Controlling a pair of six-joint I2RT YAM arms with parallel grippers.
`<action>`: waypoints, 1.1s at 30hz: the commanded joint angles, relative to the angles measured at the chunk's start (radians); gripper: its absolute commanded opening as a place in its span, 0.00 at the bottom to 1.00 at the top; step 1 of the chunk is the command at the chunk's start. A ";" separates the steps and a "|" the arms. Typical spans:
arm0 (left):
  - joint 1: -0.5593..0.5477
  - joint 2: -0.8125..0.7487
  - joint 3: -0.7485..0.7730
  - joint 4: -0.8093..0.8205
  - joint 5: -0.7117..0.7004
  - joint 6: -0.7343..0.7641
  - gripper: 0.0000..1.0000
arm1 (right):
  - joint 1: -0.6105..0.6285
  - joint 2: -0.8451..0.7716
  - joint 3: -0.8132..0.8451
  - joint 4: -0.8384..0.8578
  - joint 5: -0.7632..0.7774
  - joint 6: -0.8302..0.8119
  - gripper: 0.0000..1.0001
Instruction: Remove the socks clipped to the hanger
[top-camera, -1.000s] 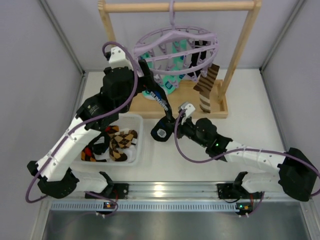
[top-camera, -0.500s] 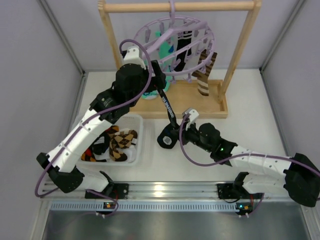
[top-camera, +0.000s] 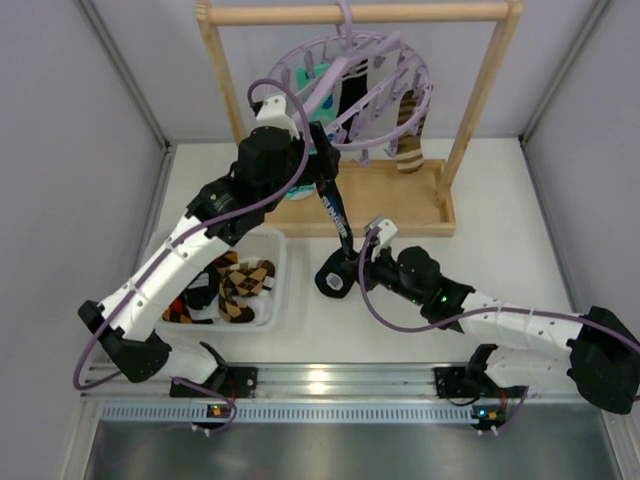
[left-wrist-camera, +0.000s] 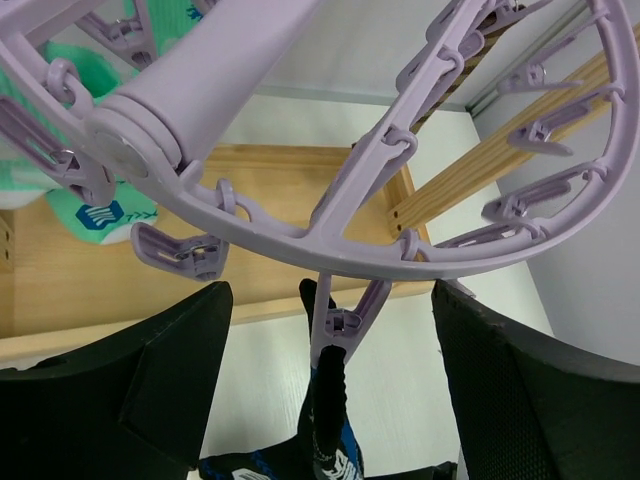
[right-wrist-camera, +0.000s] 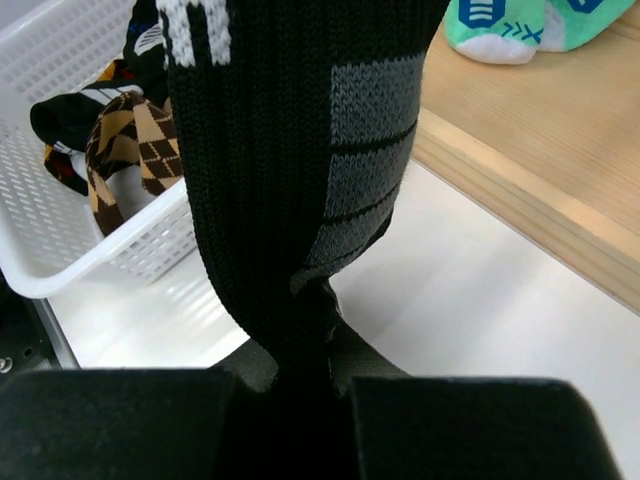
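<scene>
The lavender hanger (top-camera: 385, 62) hangs tilted from the wooden rail. A mint sock (top-camera: 303, 77), a black sock with white bands (top-camera: 356, 95) and a brown striped sock (top-camera: 409, 128) are clipped to it. A long black sock with blue and white marks (top-camera: 334, 212) stretches down from one clip peg (left-wrist-camera: 338, 318). My left gripper (top-camera: 322, 160) is open, its fingers (left-wrist-camera: 150, 385) standing either side of that peg without touching it. My right gripper (top-camera: 335, 278) is shut on the black sock's lower end (right-wrist-camera: 300, 150), low over the table.
A white basket (top-camera: 268, 318) at the left holds brown argyle and dark socks (top-camera: 243, 283). The wooden rack's base board (top-camera: 395, 205) and two uprights (top-camera: 478, 105) stand behind the grippers. In the right wrist view a mint sock toe (right-wrist-camera: 497, 28) hangs over that base.
My left gripper moved sideways and down at the hanger's rim and its fingers have narrowed around the peg. The hanger tipped up steeper. My right gripper drew the black sock a little down and stays shut.
</scene>
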 joint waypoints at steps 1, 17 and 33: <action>-0.012 0.017 0.008 0.062 -0.018 0.013 0.84 | 0.019 0.007 0.036 0.040 0.004 0.011 0.00; -0.036 0.085 0.071 0.062 0.008 0.078 0.61 | 0.019 0.007 0.033 0.046 -0.023 0.014 0.00; -0.036 0.121 0.112 0.062 -0.047 0.139 0.33 | 0.020 0.019 0.024 0.067 -0.036 0.019 0.00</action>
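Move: The clip gripping the black sock is some 3 cm ahead of the left hand, 2 cm right and 3 cm lower; the hanger's ring runs about 4 cm over that clip. An empty clip hangs roughly 4 cm ahead and 3 cm left of the hand, slightly below it. From the right hand, closed on the same sock, the sock's clip is about 9 cm forward, 5 cm left and 16 cm up. Rightward and down, about 3 cm and then 2 cm net, with a small push forward at the end, the left hand moves in on the black sock's clip under the ring, rolling some 10 degrees left side up. Its fingers close from nearly wide to about a third open, coming onto both sides of the clip. The right hand stays put and keeps its grip on the sock below. ##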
